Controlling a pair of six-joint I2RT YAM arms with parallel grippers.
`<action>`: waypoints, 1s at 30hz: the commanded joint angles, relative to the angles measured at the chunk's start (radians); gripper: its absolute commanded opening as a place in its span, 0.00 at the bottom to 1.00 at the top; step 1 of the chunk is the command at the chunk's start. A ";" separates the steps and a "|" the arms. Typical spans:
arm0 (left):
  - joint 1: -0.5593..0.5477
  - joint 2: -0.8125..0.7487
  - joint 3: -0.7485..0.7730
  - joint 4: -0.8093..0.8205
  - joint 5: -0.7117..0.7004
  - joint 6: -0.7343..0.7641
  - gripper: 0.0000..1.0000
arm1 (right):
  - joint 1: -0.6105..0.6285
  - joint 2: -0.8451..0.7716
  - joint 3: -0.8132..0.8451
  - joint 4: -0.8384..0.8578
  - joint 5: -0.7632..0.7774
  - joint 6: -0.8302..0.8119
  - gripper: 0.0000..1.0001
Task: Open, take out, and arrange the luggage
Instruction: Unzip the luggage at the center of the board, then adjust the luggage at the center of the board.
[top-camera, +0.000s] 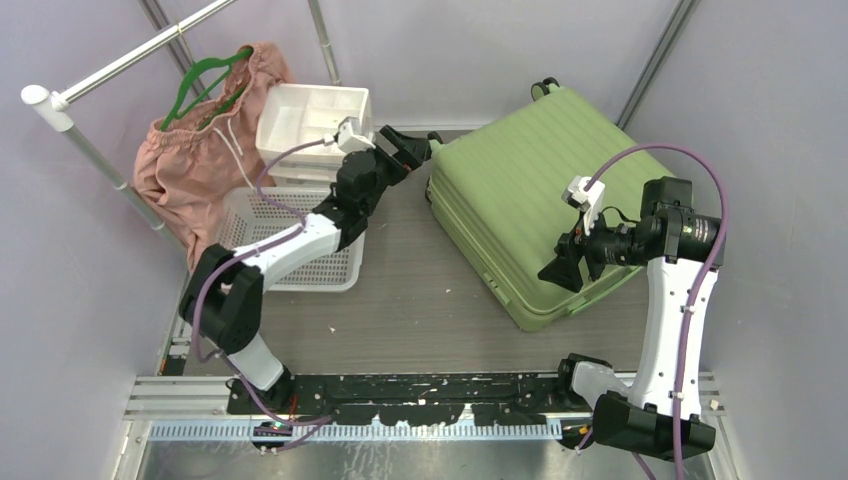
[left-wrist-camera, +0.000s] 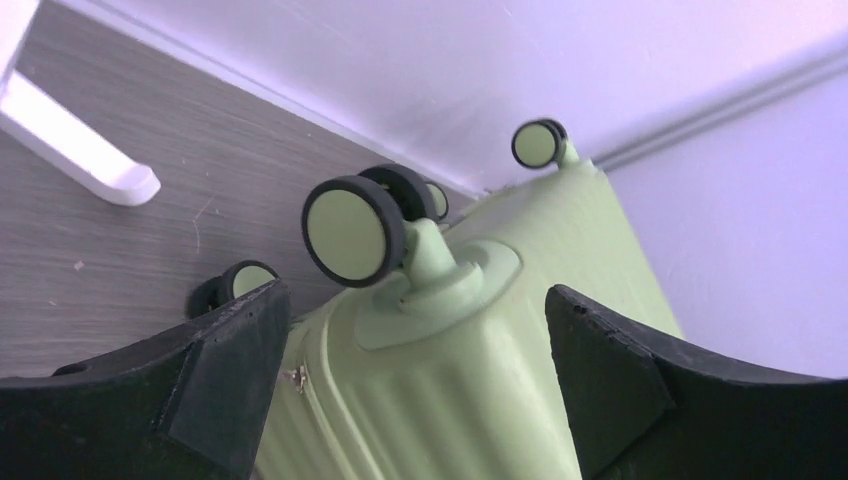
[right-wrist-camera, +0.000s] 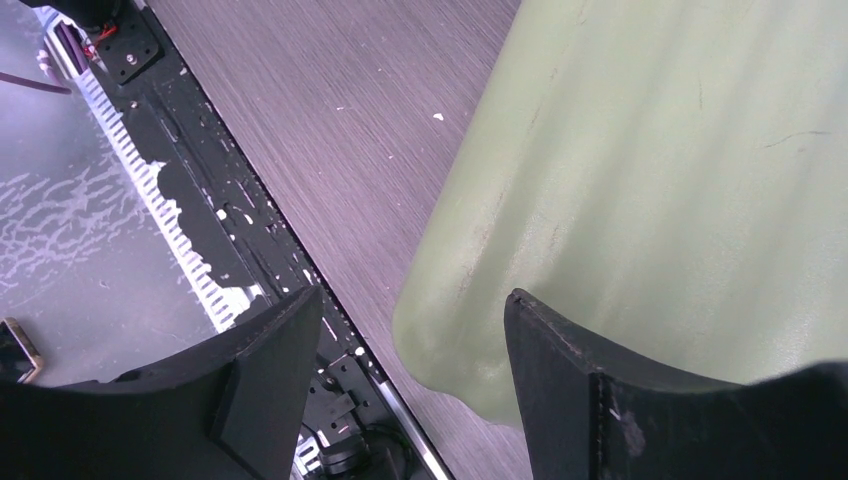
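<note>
The luggage (top-camera: 530, 205), a light-green ribbed hard-shell suitcase, lies flat and closed at the table's centre right, wheels toward the back wall. My left gripper (top-camera: 415, 150) hovers at its far-left wheeled corner. In the left wrist view that gripper (left-wrist-camera: 415, 300) is open wide, with the suitcase corner (left-wrist-camera: 450, 400), a zip line and a caster wheel (left-wrist-camera: 355, 232) showing between its fingers, nothing gripped. My right gripper (top-camera: 565, 268) hangs over the suitcase's near corner. In the right wrist view it (right-wrist-camera: 412, 300) is open, one finger (right-wrist-camera: 600, 400) above the green shell (right-wrist-camera: 650, 180), holding nothing.
A white perforated basket (top-camera: 300, 240) sits left of the suitcase, with a white drawer unit (top-camera: 310, 120) behind it. A pink garment on a green hanger (top-camera: 200, 150) hangs from a clothes rail (top-camera: 110, 62). Walls stand close behind and on both sides.
</note>
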 joint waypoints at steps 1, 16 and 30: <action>-0.004 0.083 0.043 0.145 -0.160 -0.294 0.99 | 0.008 0.002 0.027 -0.002 -0.033 0.015 0.72; -0.016 0.325 0.235 0.145 -0.218 -0.554 0.88 | 0.008 0.014 0.000 0.004 -0.018 -0.006 0.73; -0.034 0.405 0.284 0.156 -0.153 -0.640 0.78 | 0.009 -0.005 -0.005 -0.018 -0.003 -0.015 0.73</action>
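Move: The luggage's near upper wheel, at its top left corner, lies about 8 cm ahead of the left hand, 5 cm to its right and 6 cm below. The far upper wheel is roughly 10 cm farther out and 22 cm farther right than that one. The luggage's middle is some 28 cm right of the hand and 8 cm back; the drawer box stands 17 cm left and 3 cm ahead. From the right hand, the near wheel is around 25 cm ahead and 25 cm left. Reaching about 9 cm forward with open fingers, the left hand dips some 5 cm in the first half, then eases up a little while drifting slightly right, to bring its fingertips around the luggage's near upper wheel. The wrist rolls about 30 degrees, left side down, and turns a little counter-clockwise; the fingers close partway over the last half. ##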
